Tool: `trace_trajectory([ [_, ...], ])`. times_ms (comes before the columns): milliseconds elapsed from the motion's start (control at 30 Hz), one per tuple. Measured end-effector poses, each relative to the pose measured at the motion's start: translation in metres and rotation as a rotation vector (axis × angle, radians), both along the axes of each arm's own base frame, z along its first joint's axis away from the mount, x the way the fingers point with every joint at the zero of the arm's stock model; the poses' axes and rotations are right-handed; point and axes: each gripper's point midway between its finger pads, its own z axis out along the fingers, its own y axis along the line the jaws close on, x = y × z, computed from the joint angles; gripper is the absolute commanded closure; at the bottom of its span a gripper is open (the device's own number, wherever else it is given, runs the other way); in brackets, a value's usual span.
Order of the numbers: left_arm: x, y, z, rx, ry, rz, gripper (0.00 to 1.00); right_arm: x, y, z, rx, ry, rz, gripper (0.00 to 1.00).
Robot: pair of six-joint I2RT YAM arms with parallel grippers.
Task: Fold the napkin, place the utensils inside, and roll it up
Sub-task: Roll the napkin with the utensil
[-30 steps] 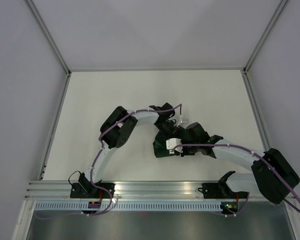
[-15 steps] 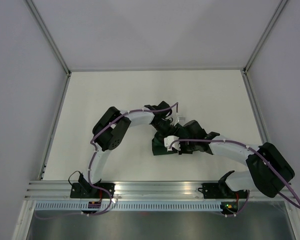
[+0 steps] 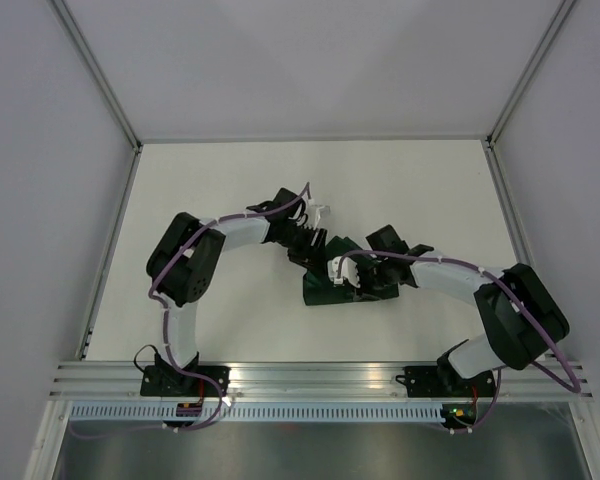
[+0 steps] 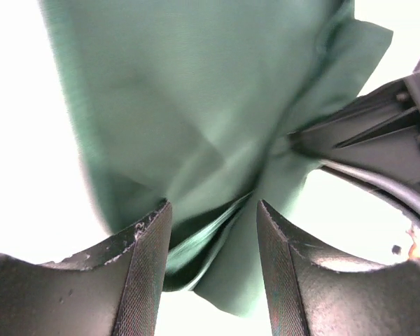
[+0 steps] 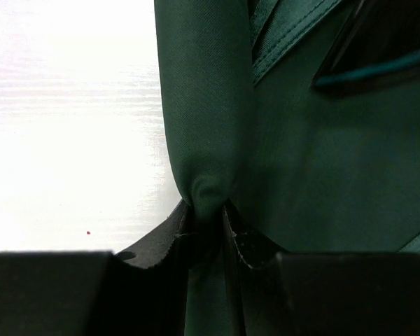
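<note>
The dark green napkin point(image 3: 323, 291) lies bunched on the white table, between the two arms. My right gripper point(image 3: 353, 283) is shut on it; in the right wrist view a rounded fold of the napkin point(image 5: 210, 126) is pinched between the fingertips point(image 5: 206, 213). My left gripper point(image 3: 312, 254) sits at the napkin's far left edge and stands open. In the left wrist view, loose folds of the napkin point(image 4: 182, 105) hang in the gap of the left gripper point(image 4: 213, 234), touching neither pad. The utensils are out of view.
The white table point(image 3: 220, 180) is boxed in by pale walls at the left, back and right. An aluminium rail point(image 3: 310, 375) with both arm bases runs along the near edge. The right arm's dark wrist point(image 4: 378, 133) is close beside the left gripper.
My left gripper has opened, let go of the napkin and drawn back to the left as its elbow swung left. My right gripper has closed tighter on the fold and stayed nearly in place.
</note>
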Motion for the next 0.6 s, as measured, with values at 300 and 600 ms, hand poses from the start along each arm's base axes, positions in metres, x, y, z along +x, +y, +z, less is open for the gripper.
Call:
trace_trajectory([
  [300, 0.020, 0.048, 0.012, 0.018, -0.210, 0.281, 0.42, 0.008, -0.001, -0.001, 0.018, 0.166, -0.003, 0.87],
  [600, 0.011, 0.062, 0.029, -0.019, -0.442, 0.396, 0.42, 0.015, -0.002, -0.002, 0.024, 0.408, -0.022, 0.87],
])
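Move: The left hand, empty and open, is just above the napkin. The near roll's left end lies about 4 cm back and 2 cm to its left, some 2 cm below; the middle of the unrolled part lies roughly 2 cm ahead and 7 cm right. The right hand already grips that roll: the unrolled part's middle is about 6 cm ahead and 5 cm left, the roll's left end level ahead and 14 cm left. Still pinching the near roll, the right hand twists it forward about its lengthwise axis by some 25 degrees while easing forward 1 to 2 cm over the unrolled cloth. The open left hand swings left about 6 cm, away from the napkin, first drifting a little forward and then partly back, rising 3 cm as its wrist turns counter-clockwise and tips up. ##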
